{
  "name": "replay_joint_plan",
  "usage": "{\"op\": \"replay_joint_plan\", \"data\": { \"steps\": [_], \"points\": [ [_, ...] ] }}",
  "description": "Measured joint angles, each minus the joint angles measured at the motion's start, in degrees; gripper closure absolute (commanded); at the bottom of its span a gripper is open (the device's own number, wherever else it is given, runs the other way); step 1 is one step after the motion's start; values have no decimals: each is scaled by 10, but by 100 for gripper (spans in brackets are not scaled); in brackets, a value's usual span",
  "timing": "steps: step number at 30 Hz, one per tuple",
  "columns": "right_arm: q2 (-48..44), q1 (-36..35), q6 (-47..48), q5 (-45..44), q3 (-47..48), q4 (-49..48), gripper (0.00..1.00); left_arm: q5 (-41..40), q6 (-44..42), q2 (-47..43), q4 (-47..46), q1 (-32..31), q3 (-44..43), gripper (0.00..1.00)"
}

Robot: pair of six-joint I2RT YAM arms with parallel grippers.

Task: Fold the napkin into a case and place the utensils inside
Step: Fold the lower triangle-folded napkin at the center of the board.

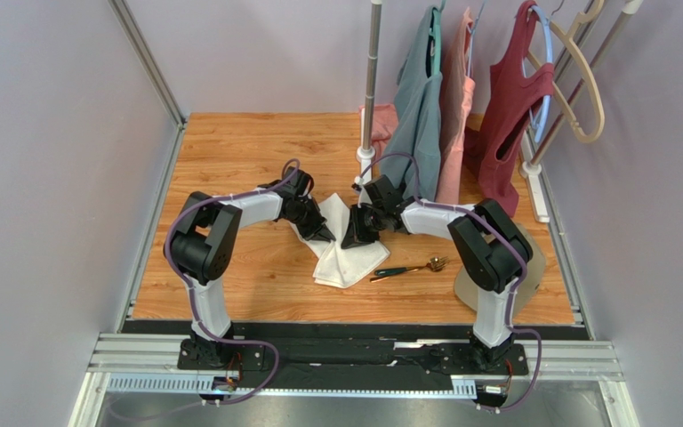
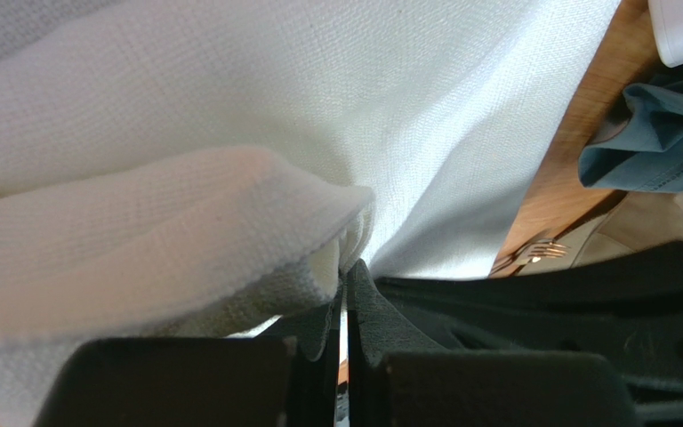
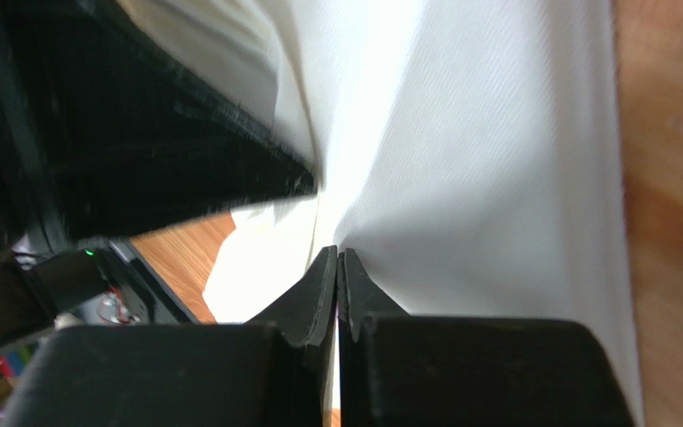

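Note:
The white napkin point(image 1: 350, 263) lies bunched in the middle of the wooden table, its upper part lifted between both arms. My left gripper point(image 1: 325, 231) is shut, with a folded corner of the napkin point(image 2: 229, 222) pinched at its tips point(image 2: 347, 271). My right gripper point(image 1: 354, 237) comes from the other side and is shut on a crease of the napkin point(image 3: 478, 160) at its tips point(image 3: 337, 258). The utensils point(image 1: 407, 269) lie on the table right of the napkin, dark handles pointing left and gold heads right. A gold fork head point(image 2: 541, 252) shows in the left wrist view.
A clothes rack stands at the back with a teal garment point(image 1: 419, 116), a pink one point(image 1: 454, 124) and a maroon one point(image 1: 507, 124). Its pole point(image 1: 370, 89) rises just behind the grippers. A beige rounded object point(image 1: 536, 267) sits behind the right arm. The left arm's black body point(image 3: 140, 133) crowds the right wrist view.

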State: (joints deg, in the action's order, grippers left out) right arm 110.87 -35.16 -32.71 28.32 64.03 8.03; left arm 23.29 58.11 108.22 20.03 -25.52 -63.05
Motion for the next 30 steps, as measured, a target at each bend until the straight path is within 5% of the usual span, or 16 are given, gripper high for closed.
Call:
{"op": "replay_joint_plan", "data": {
  "steps": [5,8,14,30],
  "points": [
    [-74,-51,53,-54,-21,53,42,5,1,2,-5,0,0,100],
    [-125,-120,102,-114,-22,82,32,5,1,2,-6,0,0,100],
    [-161,-240,214,-223,-25,100,27,10,0,5,-13,0,1,100],
    [-112,-371,477,-478,-98,-10,28,46,-4,19,-37,1,1,100]
  ]
}}
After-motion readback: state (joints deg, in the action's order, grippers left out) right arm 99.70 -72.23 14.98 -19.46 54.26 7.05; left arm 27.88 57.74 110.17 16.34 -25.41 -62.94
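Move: The napkin's near end is about 7 cm back and 3 cm left of the right hand's shut fingertips, and roughly 1 cm below them. From the right hand, the utensils lie about 14 cm right and 5 cm back, and the napkin's far corner some 11 cm ahead and 1 cm left. For the left hand, still pinching the fold, the near end is about 8 cm back, 1 cm left and 2 cm below. Open the right gripper about three-quarters to come free of the napkin, and arc it back about 10 cm, first rising some 5 cm, then sinking to nearly the starting height. Turn it roughly 80 degrees counter-clockwise, fingers angled down and forward at the napkin's near end. Keep the left gripper pinched on the fold, easing a centimetre right. ##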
